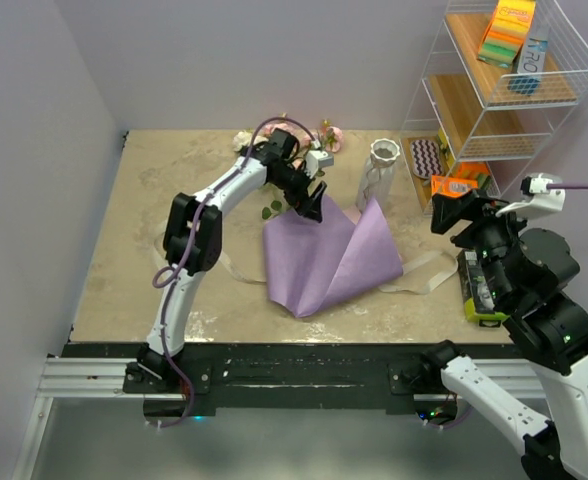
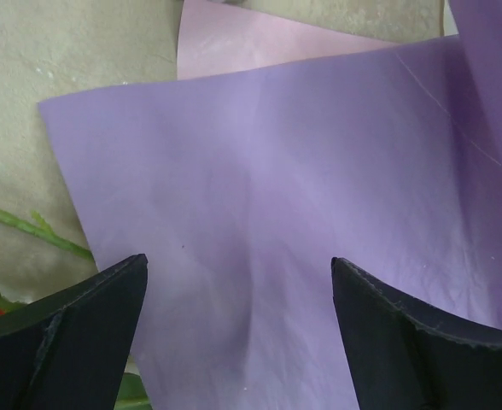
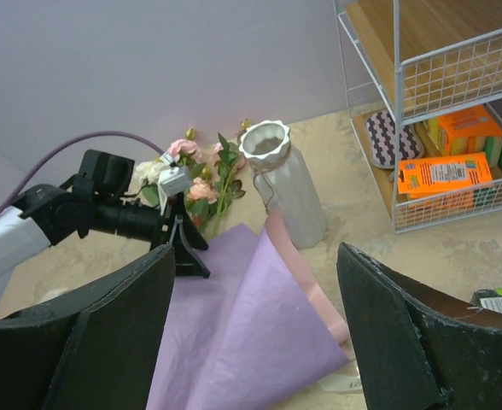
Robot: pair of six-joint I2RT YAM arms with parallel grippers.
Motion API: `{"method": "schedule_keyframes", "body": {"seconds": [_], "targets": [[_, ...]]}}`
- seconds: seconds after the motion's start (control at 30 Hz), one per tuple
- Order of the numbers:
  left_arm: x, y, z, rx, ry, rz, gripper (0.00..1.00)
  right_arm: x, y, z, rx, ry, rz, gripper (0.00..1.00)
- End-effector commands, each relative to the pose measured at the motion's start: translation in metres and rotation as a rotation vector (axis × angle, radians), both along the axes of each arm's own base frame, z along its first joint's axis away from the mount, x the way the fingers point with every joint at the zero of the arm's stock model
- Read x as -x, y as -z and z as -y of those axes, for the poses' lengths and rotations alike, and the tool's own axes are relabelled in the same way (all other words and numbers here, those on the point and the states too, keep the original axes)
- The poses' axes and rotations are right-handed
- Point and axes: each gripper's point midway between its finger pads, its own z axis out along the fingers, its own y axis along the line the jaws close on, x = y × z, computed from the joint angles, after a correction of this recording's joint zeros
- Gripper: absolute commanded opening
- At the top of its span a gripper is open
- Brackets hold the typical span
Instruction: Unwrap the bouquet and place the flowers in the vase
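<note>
The lilac paper [image 1: 324, 262] of the bouquet lies opened in the middle of the table, one flap standing up and showing its pink inner face [image 3: 295, 273]. The flowers [image 1: 327, 135] lie at the back, beyond the paper's far edge, partly hidden by my left arm. In the right wrist view the pink and peach blooms [image 3: 198, 178] sit just left of the white vase [image 3: 283, 184]. That vase [image 1: 378, 172] stands upright at the back right of the paper. My left gripper [image 1: 309, 205] hovers open over the paper [image 2: 302, 196], holding nothing. A green stem [image 2: 29, 226] shows at its left. My right gripper [image 1: 461, 212] is raised at the right, open and empty.
A white wire shelf rack [image 1: 494, 110] with sponges and orange boxes stands at the back right. A cream ribbon [image 1: 429, 275] trails from the paper's right corner. A green and black object [image 1: 474, 290] lies by the right arm. Walls close off the back and left.
</note>
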Motion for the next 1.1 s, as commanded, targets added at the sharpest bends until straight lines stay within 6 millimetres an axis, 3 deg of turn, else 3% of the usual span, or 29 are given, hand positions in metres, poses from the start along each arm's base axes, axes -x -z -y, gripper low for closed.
{"method": "schedule_keyframes", "body": {"seconds": [0.0,0.13,0.4,0.6,0.77,1.07], "targets": [[-0.027,-0.047,0.004,0.073,-0.010,0.157,0.92,-0.004,0.003,-0.010,-0.003,-0.044,-0.001,0.80],[-0.035,-0.052,-0.002,0.089,-0.060,0.187,0.93,-0.007,0.008,-0.017,-0.002,-0.070,-0.011,0.80],[-0.037,-0.021,-0.011,0.016,-0.084,0.162,0.93,-0.010,0.015,-0.020,-0.003,-0.075,-0.019,0.79],[-0.033,-0.018,-0.015,-0.005,-0.083,0.154,0.90,-0.009,0.015,-0.019,0.011,-0.077,-0.019,0.79],[-0.019,-0.020,-0.012,0.013,-0.027,0.106,0.67,-0.011,0.015,-0.019,0.011,-0.071,-0.018,0.79],[-0.005,-0.059,-0.003,0.086,-0.002,0.097,0.33,-0.010,0.017,-0.018,0.006,-0.071,-0.017,0.79]]}}
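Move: The far-left edge of the purple wrapping paper lies about 3 cm ahead of the left hand, 1 cm to its left and 1 cm below. From that hand, the flowers' heads lie about 14 cm ahead and 5 cm to the left, while the vase stands some 13 cm to the right and 3 cm farther out. The right hand has the paper's edge about 21 cm ahead, 27 cm to its left and 35 cm below. Left hand eases 3 cm forward-left, then 2 back, fingers closing round the paper's edge; right hand sinks 3. ##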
